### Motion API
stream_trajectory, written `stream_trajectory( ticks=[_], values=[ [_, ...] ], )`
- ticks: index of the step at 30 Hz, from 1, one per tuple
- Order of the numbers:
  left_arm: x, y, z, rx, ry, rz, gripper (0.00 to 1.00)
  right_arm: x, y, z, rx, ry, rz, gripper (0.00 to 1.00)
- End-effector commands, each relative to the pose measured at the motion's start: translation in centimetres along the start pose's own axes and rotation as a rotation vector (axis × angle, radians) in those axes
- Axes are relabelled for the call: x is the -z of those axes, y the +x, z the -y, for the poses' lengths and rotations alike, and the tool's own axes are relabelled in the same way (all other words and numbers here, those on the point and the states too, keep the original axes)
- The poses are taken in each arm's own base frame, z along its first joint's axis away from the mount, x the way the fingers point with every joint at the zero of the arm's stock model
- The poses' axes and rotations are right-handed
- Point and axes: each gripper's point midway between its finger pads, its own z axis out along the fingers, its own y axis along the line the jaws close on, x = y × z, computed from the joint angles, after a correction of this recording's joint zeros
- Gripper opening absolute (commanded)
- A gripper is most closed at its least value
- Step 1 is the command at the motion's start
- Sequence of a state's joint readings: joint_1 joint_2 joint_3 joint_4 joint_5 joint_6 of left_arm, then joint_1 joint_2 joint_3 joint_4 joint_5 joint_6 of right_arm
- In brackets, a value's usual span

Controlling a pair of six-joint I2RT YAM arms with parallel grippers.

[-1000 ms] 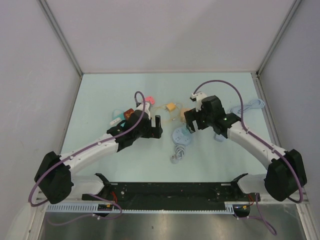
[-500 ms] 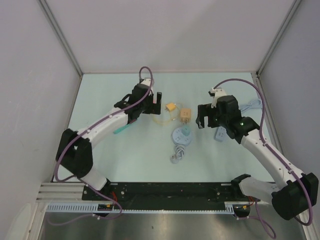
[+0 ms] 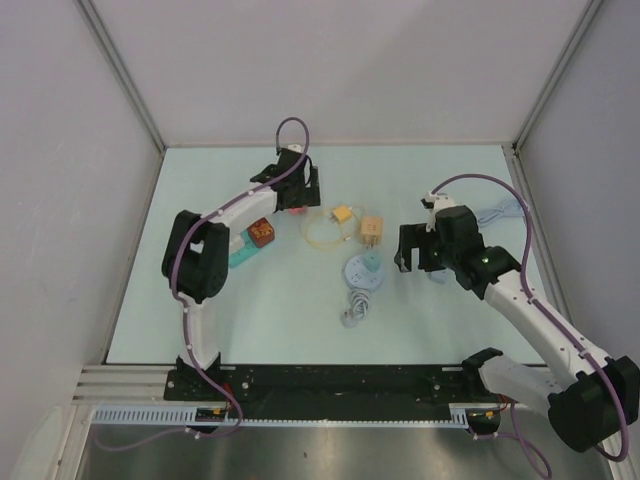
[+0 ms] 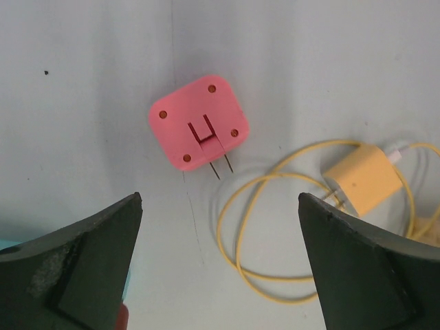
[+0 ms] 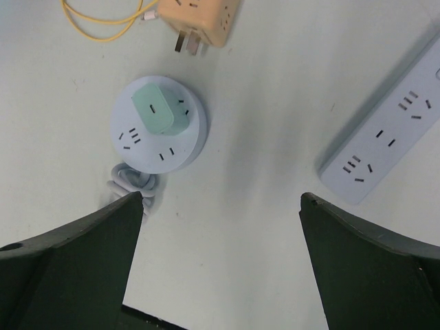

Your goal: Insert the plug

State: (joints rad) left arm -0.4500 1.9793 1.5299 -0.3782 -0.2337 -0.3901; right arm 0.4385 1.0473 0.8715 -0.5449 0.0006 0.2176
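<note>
A pink plug (image 4: 198, 130) lies flat on the table with two prongs showing; from above, the pink plug (image 3: 297, 208) peeks out just under my left gripper (image 3: 300, 192). In the wrist view the left gripper (image 4: 219, 199) is open above it and holds nothing. A round pale-blue socket hub (image 5: 184, 146) has a green plug (image 5: 158, 110) seated in it. My right gripper (image 5: 221, 196) hangs open over bare table between that hub and a long blue power strip (image 5: 392, 144). From above, the right gripper (image 3: 418, 262) is right of the hub (image 3: 352, 276).
A yellow charger (image 4: 361, 180) with a looped yellow cable (image 4: 271, 277) lies right of the pink plug. An orange adapter (image 3: 372, 229) sits above the hub. The hub's coiled cord (image 3: 353, 310) lies toward the near side. A teal strip (image 3: 238, 255) with a brown adapter (image 3: 262, 232) lies left.
My left arm has swung from the table's middle to the back, over the pink plug. My right arm has drawn right and nearer. Both grippers stayed open.
</note>
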Motion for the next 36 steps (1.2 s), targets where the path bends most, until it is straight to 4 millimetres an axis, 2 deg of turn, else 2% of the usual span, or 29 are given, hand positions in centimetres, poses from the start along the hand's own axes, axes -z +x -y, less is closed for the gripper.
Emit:
stream_trajectory(
  ticks=[1, 5, 10, 17, 31, 34, 36],
  values=[
    [-2.0, -1.3, -0.1, 0.108, -0.038, 0.021, 1.0, 0.7, 0.1, -0.5, -0.026, -0.021, 0.013, 1.0],
    [-3.8, -1.2, -0.4, 0.149, -0.082, 0.023, 1.0, 0.9, 0.6, -0.1, -0.021, -0.007, -0.004, 1.0],
    [-6.0, 0.5, -1.0, 0.193, -0.121, -0.033, 1.0, 1.0, 1.2, 0.2, -0.01, 0.003, -0.017, 1.0],
    [-7.6, 2.2, -1.6, 0.224, -0.175, -0.084, 1.0, 0.9, 1.7, 0.4, 0.001, 0.007, -0.032, 1.0],
    [-8.3, 4.3, -3.9, 0.185, -0.3, -0.146, 0.89, -0.1, 2.4, 0.1, 0.014, -0.016, -0.06, 1.0],
    [-8.0, 4.5, -3.9, 0.166, -0.293, -0.153, 0.82, -0.4, 2.7, -0.1, 0.016, -0.03, -0.073, 1.0],
    [-7.7, 4.5, -3.7, 0.161, -0.277, -0.155, 0.73, -0.5, 2.6, -0.4, 0.012, -0.042, -0.072, 1.0]
  ],
)
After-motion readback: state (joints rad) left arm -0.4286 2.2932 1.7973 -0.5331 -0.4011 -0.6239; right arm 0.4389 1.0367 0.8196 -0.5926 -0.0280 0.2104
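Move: The left hand hovers, wide open, above and just short of the pink plug, which lies about 5 cm ahead, 2 cm left and some 8 cm down. From that hand, the orange plug is roughly 13 cm right and 1 cm ahead, and the brown cube about 13 cm left and 5 cm back, both some 7 cm lower. From the right hand, the pink plug lies about 26 cm ahead, 31 cm left and 15 cm below. The left fingertips come to the two sides of the pink plug and begin to close there: the hand sinks about 7 cm while reaching some 4 cm forward, turning about 15 degrees counter-clockwise to square up with the plug. Then it edges slightly left as the fingers narrow. The empty right hand eases back and down about 3 cm, staying open. ##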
